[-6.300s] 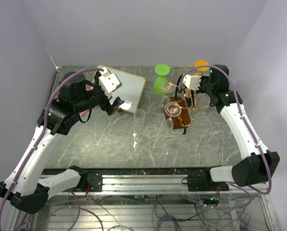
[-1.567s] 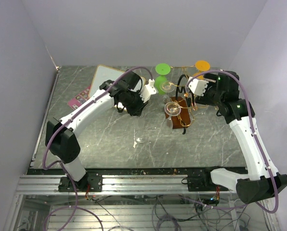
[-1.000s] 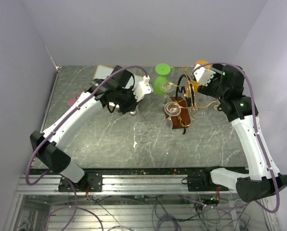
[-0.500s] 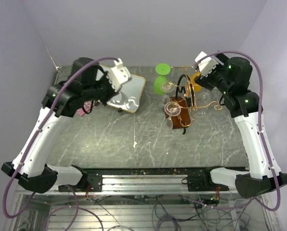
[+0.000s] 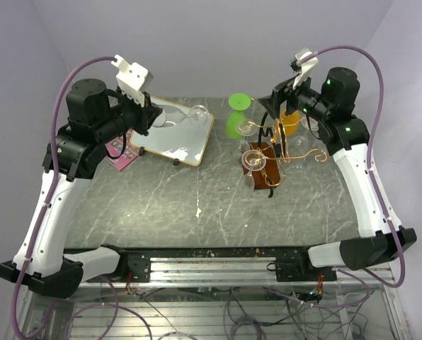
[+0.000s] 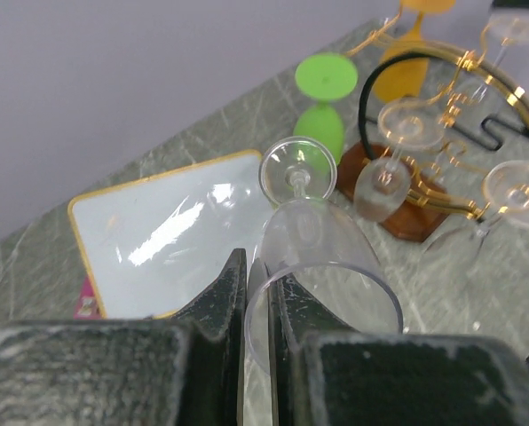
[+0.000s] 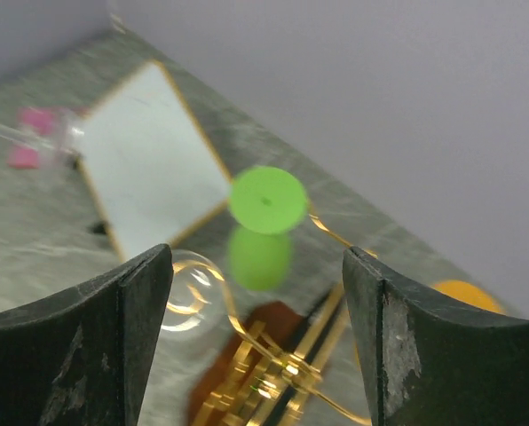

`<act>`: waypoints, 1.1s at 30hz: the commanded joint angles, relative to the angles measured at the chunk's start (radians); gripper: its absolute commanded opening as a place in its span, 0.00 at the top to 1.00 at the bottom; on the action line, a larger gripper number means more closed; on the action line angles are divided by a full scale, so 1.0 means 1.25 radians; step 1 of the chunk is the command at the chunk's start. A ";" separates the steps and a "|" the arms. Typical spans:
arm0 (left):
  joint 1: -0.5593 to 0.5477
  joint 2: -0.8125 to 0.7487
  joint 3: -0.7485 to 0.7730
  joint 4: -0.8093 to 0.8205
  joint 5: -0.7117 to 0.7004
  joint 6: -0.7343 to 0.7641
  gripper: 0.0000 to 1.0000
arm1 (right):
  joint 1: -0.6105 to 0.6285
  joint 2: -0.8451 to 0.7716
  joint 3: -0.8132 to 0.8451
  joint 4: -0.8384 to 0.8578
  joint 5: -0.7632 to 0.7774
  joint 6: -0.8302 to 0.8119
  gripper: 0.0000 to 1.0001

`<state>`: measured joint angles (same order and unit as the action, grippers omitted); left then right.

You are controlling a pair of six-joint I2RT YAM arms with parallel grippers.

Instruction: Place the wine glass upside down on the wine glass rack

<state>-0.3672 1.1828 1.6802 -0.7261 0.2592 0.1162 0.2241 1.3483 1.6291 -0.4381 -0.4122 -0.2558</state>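
Observation:
My left gripper (image 5: 156,113) is shut on the rim of a clear wine glass (image 5: 186,113), one finger inside the bowl and one outside. It holds the glass on its side in the air above the white board, foot pointing toward the rack. In the left wrist view the pinched rim (image 6: 322,306) is near and the foot (image 6: 293,169) far. The gold wire rack (image 5: 275,145) on its brown base (image 5: 262,170) stands at the back right. It carries a green glass (image 5: 236,117), an orange glass (image 5: 290,120) and two clear ones. My right gripper (image 5: 273,98) hovers open and empty above the rack (image 7: 282,373).
A white gold-framed board (image 5: 179,138) lies at the back left, with a pink item (image 5: 119,150) beside its left edge. The grey walls stand close behind the rack and the board. The green glass (image 7: 264,222) hangs on the rack's left side.
My left arm has pulled back from the rack and risen, carrying the clear glass to above the board. My right gripper has lifted up off the rack.

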 commanded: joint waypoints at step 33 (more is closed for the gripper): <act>0.001 0.049 -0.045 0.336 0.202 -0.225 0.93 | 0.062 0.104 -0.071 0.240 -0.242 0.557 0.70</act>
<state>-0.3672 1.2438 1.6234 -0.3870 0.4877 -0.1753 0.2947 1.4742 1.5043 -0.1417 -0.7300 0.4316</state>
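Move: My left hand already holds the clear wine glass by its bowl; the foot sticks out some 8 cm ahead, 13 cm right and 11 cm below. My open right gripper is about 33 cm to the left hand's right and 7 cm ahead. From the right hand the foot lies roughly 20 cm left, 1 cm ahead and 12 cm lower; the green glass is 8 cm ahead and 10 cm left, the rack almost straight below, 2 cm right. I bring my two hands together over the board and rack: my right hand sweeps about 10 cm left, sinking 3 to 4 cm late in the sweep, rolling left side up, tipping down and turning counter-clockwise while its fingers close by more than half around the glass's foot. My left hand keeps its grip on the bowl, carries the glass 5 to 6 cm right and up some 4 cm, rolling its right side up about 20 degrees, then nearly holds there. ##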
